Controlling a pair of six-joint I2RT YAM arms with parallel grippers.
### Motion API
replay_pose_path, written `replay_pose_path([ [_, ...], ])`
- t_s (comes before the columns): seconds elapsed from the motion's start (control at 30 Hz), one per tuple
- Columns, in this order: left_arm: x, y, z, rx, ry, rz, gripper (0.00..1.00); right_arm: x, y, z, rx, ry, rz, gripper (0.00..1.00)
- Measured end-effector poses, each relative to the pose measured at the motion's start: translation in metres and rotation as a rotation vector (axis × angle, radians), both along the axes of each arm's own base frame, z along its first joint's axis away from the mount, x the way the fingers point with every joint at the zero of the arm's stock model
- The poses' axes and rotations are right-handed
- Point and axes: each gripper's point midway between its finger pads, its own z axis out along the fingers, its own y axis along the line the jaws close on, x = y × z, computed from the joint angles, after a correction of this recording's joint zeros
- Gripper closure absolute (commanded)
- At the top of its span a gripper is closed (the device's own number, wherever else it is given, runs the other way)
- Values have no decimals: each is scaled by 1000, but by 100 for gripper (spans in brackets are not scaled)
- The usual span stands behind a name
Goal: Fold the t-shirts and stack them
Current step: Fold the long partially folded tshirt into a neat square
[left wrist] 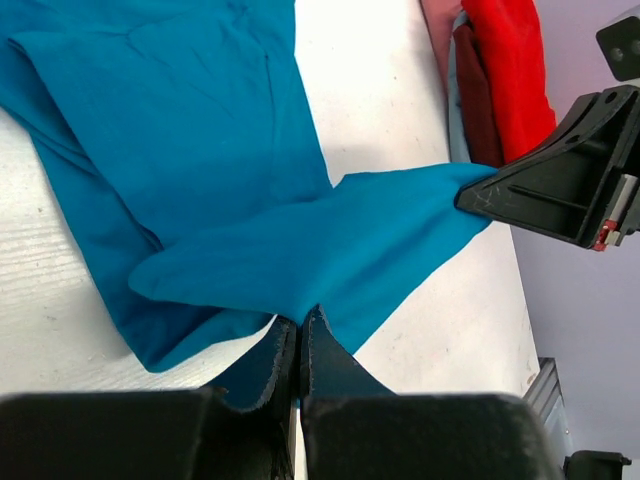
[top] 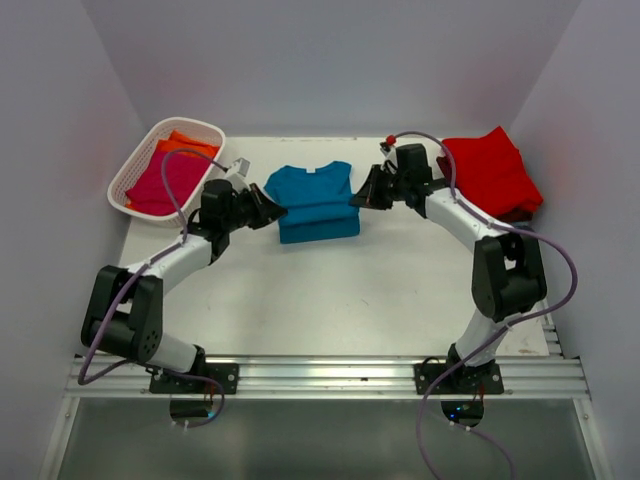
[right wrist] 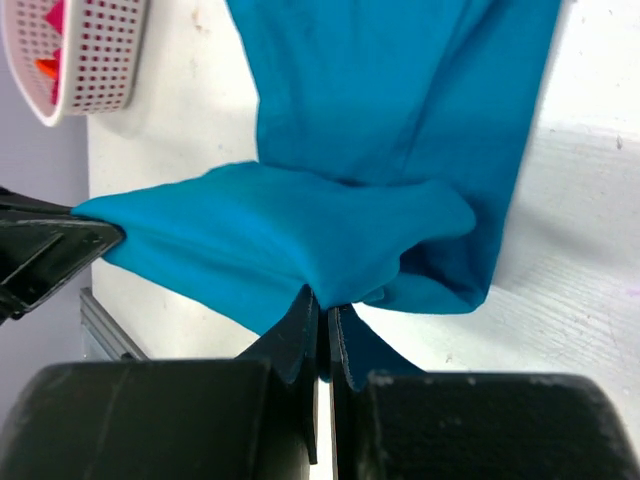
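A teal blue t-shirt (top: 315,200) lies partly folded at the table's far middle. My left gripper (top: 272,211) is shut on its left edge, and the right gripper (top: 365,194) is shut on its right edge. In the left wrist view the pinched teal fold (left wrist: 330,250) stretches across to the other gripper. The right wrist view shows the same raised fold (right wrist: 290,240) above the flat body of the shirt. A red t-shirt (top: 492,172) tops a stack at the far right, with maroon (left wrist: 478,100) showing under it. Magenta (top: 165,182) and orange (top: 178,146) shirts fill the basket.
The white lattice basket (top: 131,170) stands at the far left corner, close behind the left arm. The stack of shirts sits right behind the right arm's elbow. A metal rail (top: 320,376) runs along the near edge.
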Motion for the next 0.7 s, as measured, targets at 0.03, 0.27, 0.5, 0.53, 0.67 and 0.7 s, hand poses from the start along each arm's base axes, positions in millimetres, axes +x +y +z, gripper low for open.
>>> replay_pose_path([
  [0.03,-1,0,3,-2,-9,0,100,-1,0,7,7,-15,3,100],
  [0.27,4,-1,1,6,-5,-1,100,4,2,20,17,-42,5,100],
  [0.5,114,-5,-7,4,-6,36,100,119,32,38,34,-131,-10,85],
  [0.53,138,-4,-10,0,-2,41,85,147,37,44,46,-157,-23,25],
  [0.67,212,13,-22,-10,-30,86,5,229,45,52,119,-289,-80,1],
  [0.7,220,20,-27,-10,-26,99,0,233,39,39,114,-268,-93,1],
])
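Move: Both hands already hold the t-shirt's raised near edge, aiming at its collar: some 18 cm ahead, 8 cm right and 13 cm below the left hand. From the right hand the collar is about 15 cm ahead, 13 cm left and 13 cm below. The white basket stands roughly 17 cm ahead and 35 cm left of the left hand, the red pile about 12 cm ahead and 43 cm right of the right hand, both lower. Both hands whip the held edge some 22 cm forward towards the collar, then open and release it. ##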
